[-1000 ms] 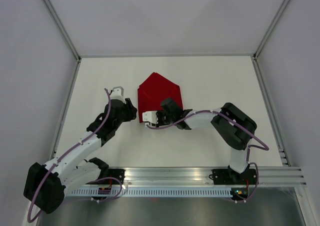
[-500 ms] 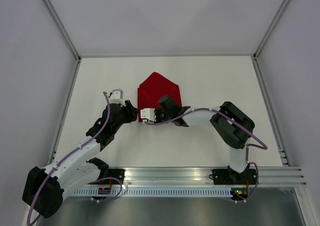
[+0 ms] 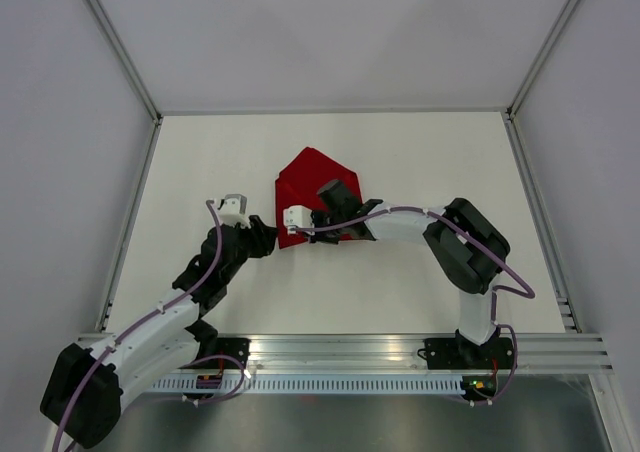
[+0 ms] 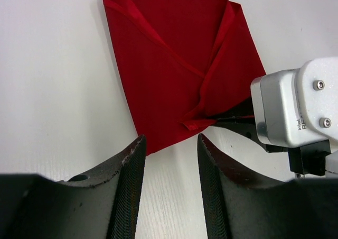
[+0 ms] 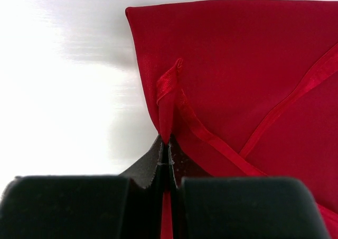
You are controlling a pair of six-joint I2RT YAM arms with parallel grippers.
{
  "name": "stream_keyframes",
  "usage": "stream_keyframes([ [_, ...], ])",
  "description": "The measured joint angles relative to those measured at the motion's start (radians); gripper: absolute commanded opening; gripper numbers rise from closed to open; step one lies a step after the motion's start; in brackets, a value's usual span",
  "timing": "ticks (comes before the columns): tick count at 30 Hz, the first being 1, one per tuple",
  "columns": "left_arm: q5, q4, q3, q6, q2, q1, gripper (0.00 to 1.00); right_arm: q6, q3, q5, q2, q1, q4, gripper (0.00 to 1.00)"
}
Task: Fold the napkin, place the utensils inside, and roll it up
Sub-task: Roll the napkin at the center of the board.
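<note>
The red napkin (image 3: 312, 180) lies partly folded on the white table, its flaps crossing over each other (image 4: 174, 64). My right gripper (image 3: 300, 230) is at the napkin's near edge, and in the right wrist view it (image 5: 169, 146) is shut on a raised, hemmed corner fold of the napkin (image 5: 168, 99). My left gripper (image 3: 270, 240) sits just left of the napkin's near corner. Seen from the left wrist, it (image 4: 170, 138) is open over bare table, a short way from the cloth. The utensils are out of view.
The right arm's white wrist camera (image 4: 296, 112) sits close to the right of my left fingers. Grey enclosure walls and metal posts (image 3: 130, 72) ring the table. An aluminium rail (image 3: 400, 350) runs along the near edge by the arm bases.
The right gripper closed on the napkin's near corner fold and shifted slightly away over the cloth. The left gripper drew back toward the near side, still open.
</note>
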Motion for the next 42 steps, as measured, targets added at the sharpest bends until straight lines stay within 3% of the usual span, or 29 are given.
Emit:
stream_keyframes([
  [17,-0.009,-0.002,-0.019,0.0,-0.106,-0.003,0.5,0.097,-0.005,-0.019,0.005,0.043,-0.029,0.09],
  [20,-0.01,-0.002,-0.027,0.0,-0.121,-0.003,0.5,0.113,-0.009,-0.013,0.005,0.057,-0.018,0.18],
  [26,-0.01,-0.002,-0.032,0.001,-0.109,-0.003,0.51,0.132,-0.021,0.006,0.003,0.059,0.026,0.45],
  [33,-0.01,-0.002,-0.032,0.001,-0.098,-0.003,0.52,0.137,-0.039,0.032,-0.017,0.058,0.031,0.56],
  [42,-0.01,0.004,-0.032,0.002,-0.082,-0.003,0.52,0.14,-0.068,0.065,-0.065,0.058,-0.015,0.59],
])
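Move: The right hand, down at the board, already pinches the fold at the napkin's near edge; the napkin's middle lies about 10 cm ahead and 3 cm to its right. The napkin's near-left corner is some 6 cm to this hand's left and 1 cm back, its far tip about 22 cm ahead and 1 cm to the right. From the left hand, the napkin's middle is roughly 13 cm ahead, 9 cm to the right and 11 cm down. The right hand draws the pinched napkin fold back about 3 cm, then opens halfway, letting go of the cloth. ##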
